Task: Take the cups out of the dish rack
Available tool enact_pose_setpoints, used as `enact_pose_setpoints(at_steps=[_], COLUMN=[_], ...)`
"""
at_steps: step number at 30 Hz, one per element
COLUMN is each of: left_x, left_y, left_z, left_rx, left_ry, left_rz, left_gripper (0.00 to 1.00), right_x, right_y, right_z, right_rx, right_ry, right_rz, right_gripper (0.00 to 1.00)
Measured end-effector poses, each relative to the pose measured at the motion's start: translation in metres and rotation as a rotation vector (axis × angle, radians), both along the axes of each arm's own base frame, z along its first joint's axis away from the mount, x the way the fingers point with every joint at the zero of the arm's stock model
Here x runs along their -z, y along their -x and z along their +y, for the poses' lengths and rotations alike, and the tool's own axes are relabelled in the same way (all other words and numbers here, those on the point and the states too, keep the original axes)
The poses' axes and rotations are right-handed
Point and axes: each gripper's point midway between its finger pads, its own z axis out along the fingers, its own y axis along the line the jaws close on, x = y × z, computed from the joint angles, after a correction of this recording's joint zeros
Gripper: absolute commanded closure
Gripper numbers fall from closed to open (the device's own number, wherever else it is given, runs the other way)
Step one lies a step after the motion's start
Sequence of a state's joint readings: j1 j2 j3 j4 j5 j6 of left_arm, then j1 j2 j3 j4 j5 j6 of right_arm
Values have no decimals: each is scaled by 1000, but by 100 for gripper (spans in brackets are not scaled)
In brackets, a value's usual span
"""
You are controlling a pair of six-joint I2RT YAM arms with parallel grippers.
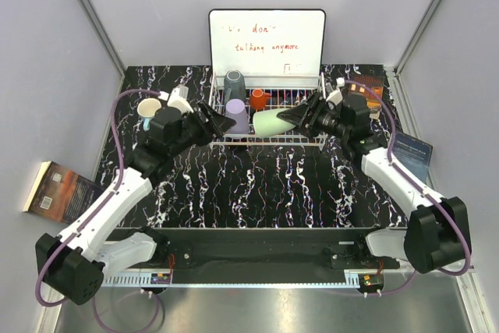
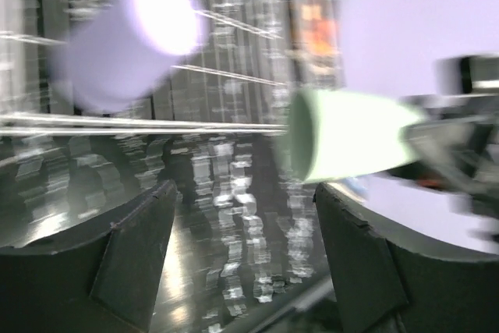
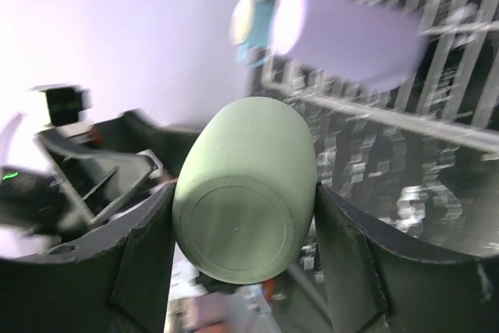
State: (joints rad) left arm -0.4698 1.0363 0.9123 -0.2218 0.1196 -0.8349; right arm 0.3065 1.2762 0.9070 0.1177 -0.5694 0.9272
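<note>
The white wire dish rack [image 1: 300, 139] stands at the back middle of the table. In it are a dark grey cup [image 1: 234, 82], a small orange cup [image 1: 259, 100] and a lilac cup [image 1: 236, 115] [image 2: 125, 44] [image 3: 343, 37]. A pale green cup [image 1: 269, 122] [image 3: 245, 189] [image 2: 343, 134] lies on its side over the rack, with my right gripper [image 1: 290, 118] [image 3: 242, 220] shut on its base end. My left gripper [image 1: 222, 122] [image 2: 245, 200] hangs open and empty at the rack's left edge, beside the lilac cup. A light blue mug [image 1: 148, 108] stands on the table left of the rack.
A whiteboard [image 1: 267, 40] with red writing leans behind the rack. One book [image 1: 61, 190] lies off the table's left side, another book [image 1: 412, 154] at the right edge.
</note>
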Motion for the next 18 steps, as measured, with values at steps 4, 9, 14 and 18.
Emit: enact_pose_setpoints(at_steps=[4,9,14,18], left_x=[-9,-19,-34,-32], left_y=[7,20,33,39], left_z=[-24,-49,-78,-98], left_rx=[78,163,250,298], left_ry=[130,224,279,280], left_rz=[-53,-82,-128,-120], left_gripper=[24,25,26,27], right_x=[-2,-27,-43,-44], right_y=[18,34,41,44], right_z=[11,15,17,17], right_rx=[-72,-144,-185,-201], right_ry=[-177,-323,-365,-366], right_rz=[16,-33,-75,-74], right_gripper=[100,100,100,100])
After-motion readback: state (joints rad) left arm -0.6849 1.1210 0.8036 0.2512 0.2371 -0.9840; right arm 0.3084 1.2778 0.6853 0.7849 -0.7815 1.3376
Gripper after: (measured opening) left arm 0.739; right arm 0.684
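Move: The green cup is already in the right hand, gripped by its base, its middle about 4 cm left and 2 cm ahead of that hand. The open left gripper is some 18 cm to the right hand's left and 2 cm farther out. From the left hand, the green cup lies about 14 cm right, level in depth and height. The purple cup sits roughly 14 cm ahead, 2 cm right; the red cup roughly 24 cm ahead, 9 cm right; both about 18 cm lower. The green cup, mouth facing the left gripper, stays gripped by the right hand, which draws back and up about 4 cm each, turning its left side up some 20 degrees and swinging slightly counter-clockwise before settling. The left hand comes right about 10 cm towards the cup's mouth, also backing and rising a little and swinging clockwise, its fingers staying open around the rim, not closing. ##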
